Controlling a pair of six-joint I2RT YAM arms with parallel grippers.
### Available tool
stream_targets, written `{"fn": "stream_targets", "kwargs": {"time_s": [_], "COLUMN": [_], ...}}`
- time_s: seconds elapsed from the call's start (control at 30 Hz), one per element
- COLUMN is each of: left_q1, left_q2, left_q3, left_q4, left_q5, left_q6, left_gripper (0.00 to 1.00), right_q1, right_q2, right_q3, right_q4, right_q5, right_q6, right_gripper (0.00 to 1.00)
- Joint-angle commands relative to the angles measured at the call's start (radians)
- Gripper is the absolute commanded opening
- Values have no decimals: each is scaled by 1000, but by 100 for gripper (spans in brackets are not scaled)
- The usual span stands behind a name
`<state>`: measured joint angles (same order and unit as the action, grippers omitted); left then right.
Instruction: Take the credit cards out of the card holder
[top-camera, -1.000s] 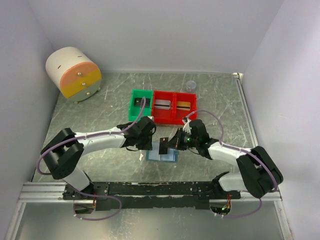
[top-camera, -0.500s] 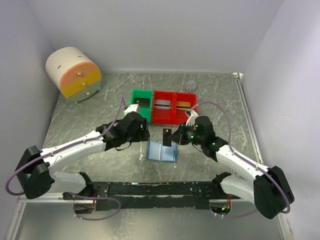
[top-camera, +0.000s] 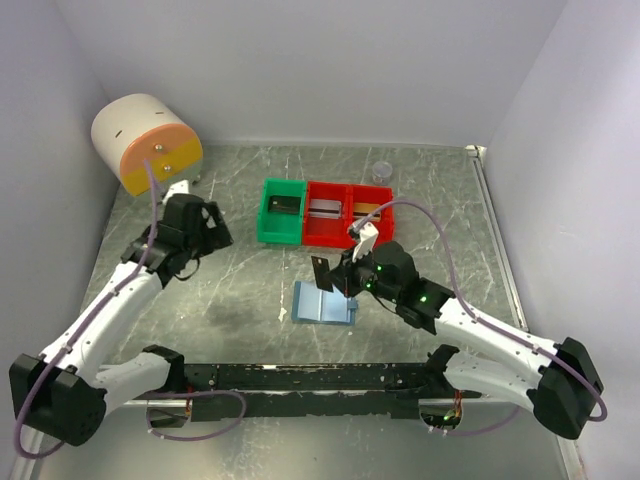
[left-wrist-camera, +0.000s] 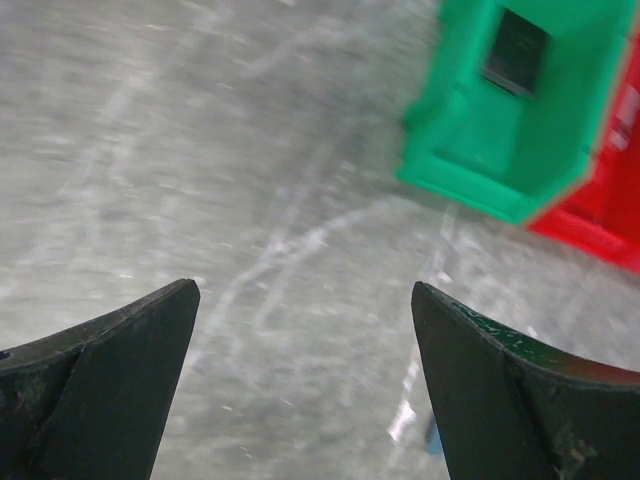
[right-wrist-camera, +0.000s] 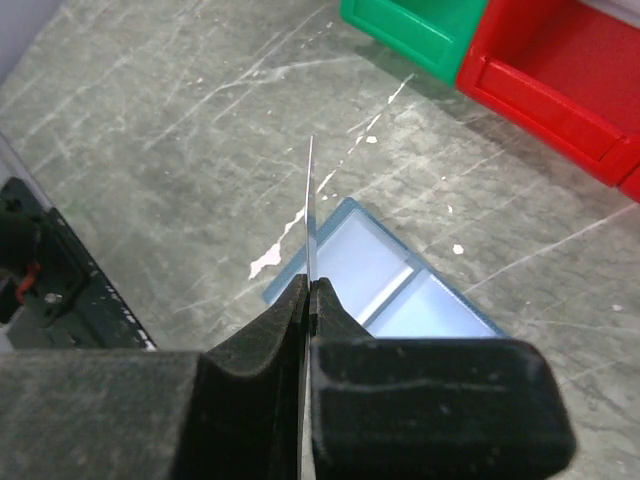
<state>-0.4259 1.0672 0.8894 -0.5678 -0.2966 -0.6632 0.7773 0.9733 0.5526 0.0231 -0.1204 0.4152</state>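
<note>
The blue-grey card holder (top-camera: 324, 303) lies open on the table; it also shows under my right jaws in the right wrist view (right-wrist-camera: 390, 283). My right gripper (top-camera: 337, 275) is shut on a dark credit card (top-camera: 321, 272), held edge-on above the holder (right-wrist-camera: 310, 210). Other cards rest in the bins: a dark one in the green bin (top-camera: 283, 207), a silvery-grey one (top-camera: 322, 208) and a gold-copper one (top-camera: 367, 210) in the red bins. My left gripper (top-camera: 218, 228) is open and empty, left of the green bin (left-wrist-camera: 505, 130).
A white cylinder drawer unit (top-camera: 147, 147) with an orange and yellow front stands at the back left. A small clear round thing (top-camera: 380, 171) lies behind the red bins. Walls close in the table on three sides.
My left arm has pulled back left, away from the holder, towards the drawer unit. My right gripper has lifted the dark card up and slightly left out of the holder.
</note>
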Motion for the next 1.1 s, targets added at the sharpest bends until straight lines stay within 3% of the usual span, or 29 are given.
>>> {"fn": "stream_targets", "kwargs": {"time_s": [0.0, 0.07, 0.23, 0.5, 1.07], "left_q1": [211, 271, 282, 282, 282], "left_q2": [-39, -60, -81, -116, -134], "left_q3": [16, 6, -38, -65, -58], "left_q4": [-46, -30, -5, 49, 46], "left_q5": [84, 108, 60, 32, -28], "left_q6": [142, 177, 238, 256, 253], "left_gripper": [100, 100, 100, 100, 99], "right_q1": [62, 79, 93, 92, 84], "right_q2": [-17, -15, 27, 288, 751], "right_q3": [36, 50, 104, 335, 813], "right_q4": [-36, -37, -4, -23, -81], "right_q5": [178, 213, 336, 491, 411], "right_q6": [-131, -174, -281, -394, -671], "right_gripper": [0, 0, 0, 0, 0]}}
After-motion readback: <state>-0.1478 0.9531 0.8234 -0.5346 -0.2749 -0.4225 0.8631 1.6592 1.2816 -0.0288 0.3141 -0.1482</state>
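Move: Pinched in the shut right fingers is a black card, bound for the green compartment, which lies roughly 23 cm ahead of that hand, 14 cm to its left and 13 cm below. The red compartment with the silver card sits level with the green one but only about 3 cm left of the hand; the opened card holder lies almost beneath, some 3 cm left and 14 cm down. From the left hand the green compartment is around 15 cm ahead and 16 cm right. Carrying the black card away from the holder, the right hand first turns almost on the spot, then sweeps about 16 cm forward, half as far left, and rises 5 cm towards the green compartment. Its left side rolls down and the fingers swing clockwise to point more forward, some 40 degrees of turn in all, grip still shut. The left hand, empty and open, shifts about 9 cm left, clear of the boxes, mostly early on, then nearly stands. ##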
